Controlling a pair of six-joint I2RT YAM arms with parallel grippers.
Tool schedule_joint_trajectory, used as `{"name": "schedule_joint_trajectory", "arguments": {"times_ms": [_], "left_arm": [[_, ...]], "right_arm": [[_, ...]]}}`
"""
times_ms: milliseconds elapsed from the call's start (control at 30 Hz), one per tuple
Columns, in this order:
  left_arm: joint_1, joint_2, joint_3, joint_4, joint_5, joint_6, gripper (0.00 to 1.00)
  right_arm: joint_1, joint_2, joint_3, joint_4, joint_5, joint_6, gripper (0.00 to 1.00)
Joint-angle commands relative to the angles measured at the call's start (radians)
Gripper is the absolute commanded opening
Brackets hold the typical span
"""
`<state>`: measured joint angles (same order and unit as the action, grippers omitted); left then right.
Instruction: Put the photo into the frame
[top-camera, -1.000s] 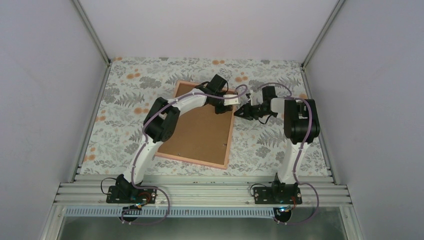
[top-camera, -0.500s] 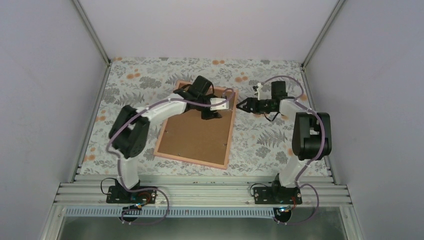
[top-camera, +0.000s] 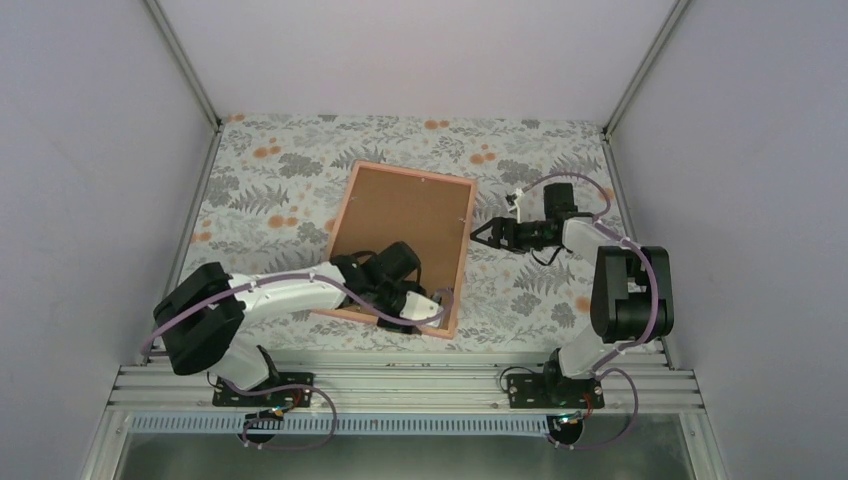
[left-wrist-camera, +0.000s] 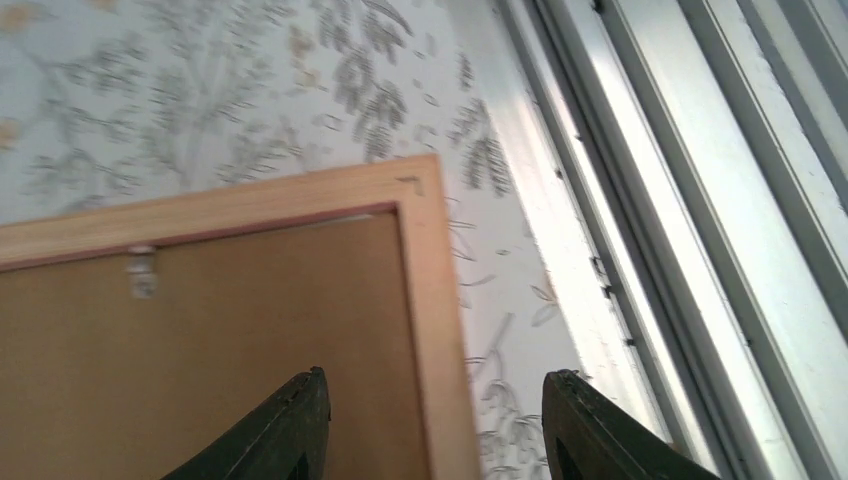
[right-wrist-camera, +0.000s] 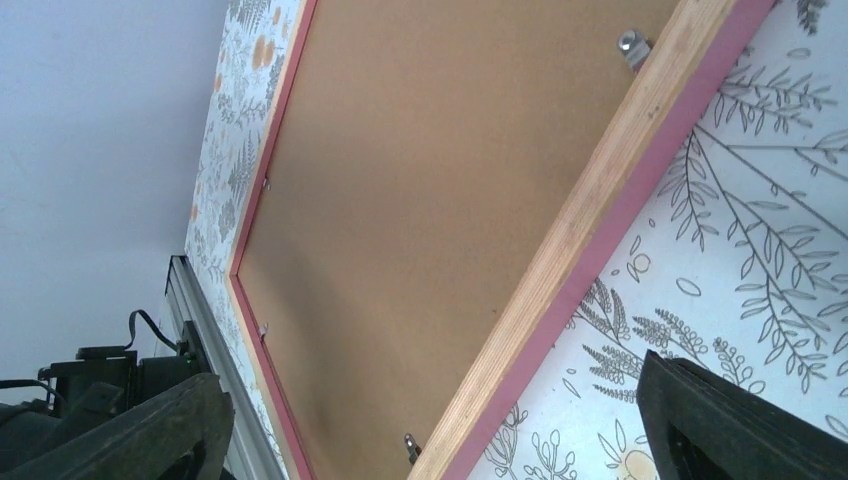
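Note:
The frame (top-camera: 465, 250) lies face down on the floral cloth, pink-edged, its back filled by a brown backing board (top-camera: 400, 225). The photo is out of view. My left gripper (top-camera: 436, 312) hovers open over the frame's near right corner. In the left wrist view its fingers straddle the frame's wooden edge (left-wrist-camera: 425, 270), with nothing held between them (left-wrist-camera: 438, 378). My right gripper (top-camera: 478, 234) stands open just right of the frame's right edge, pointing at it. The right wrist view shows that edge (right-wrist-camera: 600, 190) between the wide-spread fingers (right-wrist-camera: 430, 390), untouched.
Small metal tabs (right-wrist-camera: 630, 45) (left-wrist-camera: 140, 272) sit along the backing board's rim. The aluminium rail (top-camera: 400, 385) runs along the near table edge, close to the left gripper. Grey enclosure walls (top-camera: 90, 200) stand left, right and behind.
My left arm swept from the frame's far right corner down to its near right corner, and its gripper opened. My right gripper opened wide and drew slightly right of the frame.

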<state>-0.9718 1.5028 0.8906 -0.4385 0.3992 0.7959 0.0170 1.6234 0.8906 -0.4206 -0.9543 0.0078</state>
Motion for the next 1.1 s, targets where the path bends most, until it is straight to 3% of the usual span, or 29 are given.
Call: {"name": "schedule_joint_trajectory", "arguments": {"times_ms": [0, 300, 700, 967, 1067], "left_arm": [[-0.047, 0.013, -0.045, 0.060, -0.047, -0.040, 0.54], [-0.092, 0.115, -0.049, 0.130, -0.120, -0.067, 0.51], [-0.116, 0.168, -0.075, 0.132, -0.165, -0.070, 0.21], [-0.111, 0.115, 0.004, 0.094, -0.126, -0.143, 0.03], [-0.109, 0.089, 0.030, 0.093, -0.123, -0.170, 0.02]], "right_arm": [[-0.010, -0.017, -0.030, 0.010, -0.046, -0.018, 0.99], [-0.010, -0.003, -0.064, 0.039, -0.036, 0.001, 0.96], [-0.010, 0.027, -0.102, 0.077, -0.010, 0.038, 0.94], [-0.010, 0.094, -0.112, 0.100, -0.084, 0.076, 0.95], [-0.011, 0.131, -0.113, 0.104, -0.140, 0.092, 0.98]]}}
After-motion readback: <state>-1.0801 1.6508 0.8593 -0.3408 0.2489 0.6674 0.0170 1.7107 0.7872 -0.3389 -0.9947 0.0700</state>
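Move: The near bar of the frame lies almost under the left hand, about 1 cm back, 1 cm to its right and some 6 cm down. The frame's near right corner is 13 cm to that hand's right and 2 cm back, with the right bar's near clip 13 cm to its right and 9 cm ahead. The frame's right bar passes level with the right hand, about 4 cm to its left and 7 cm below; that same clip lies 12 cm back and 8 cm left of the right hand. Lower the left gripper about 6 cm onto the frame's near bar, easing slightly back, with its fingers straddling the bar, then close them and pinch it between inner and outer edge; hold there. Meanwhile sink the wide-open right gripper some 4 cm and draw it 2 cm back beside the right bar, tipping the wrist a little. ##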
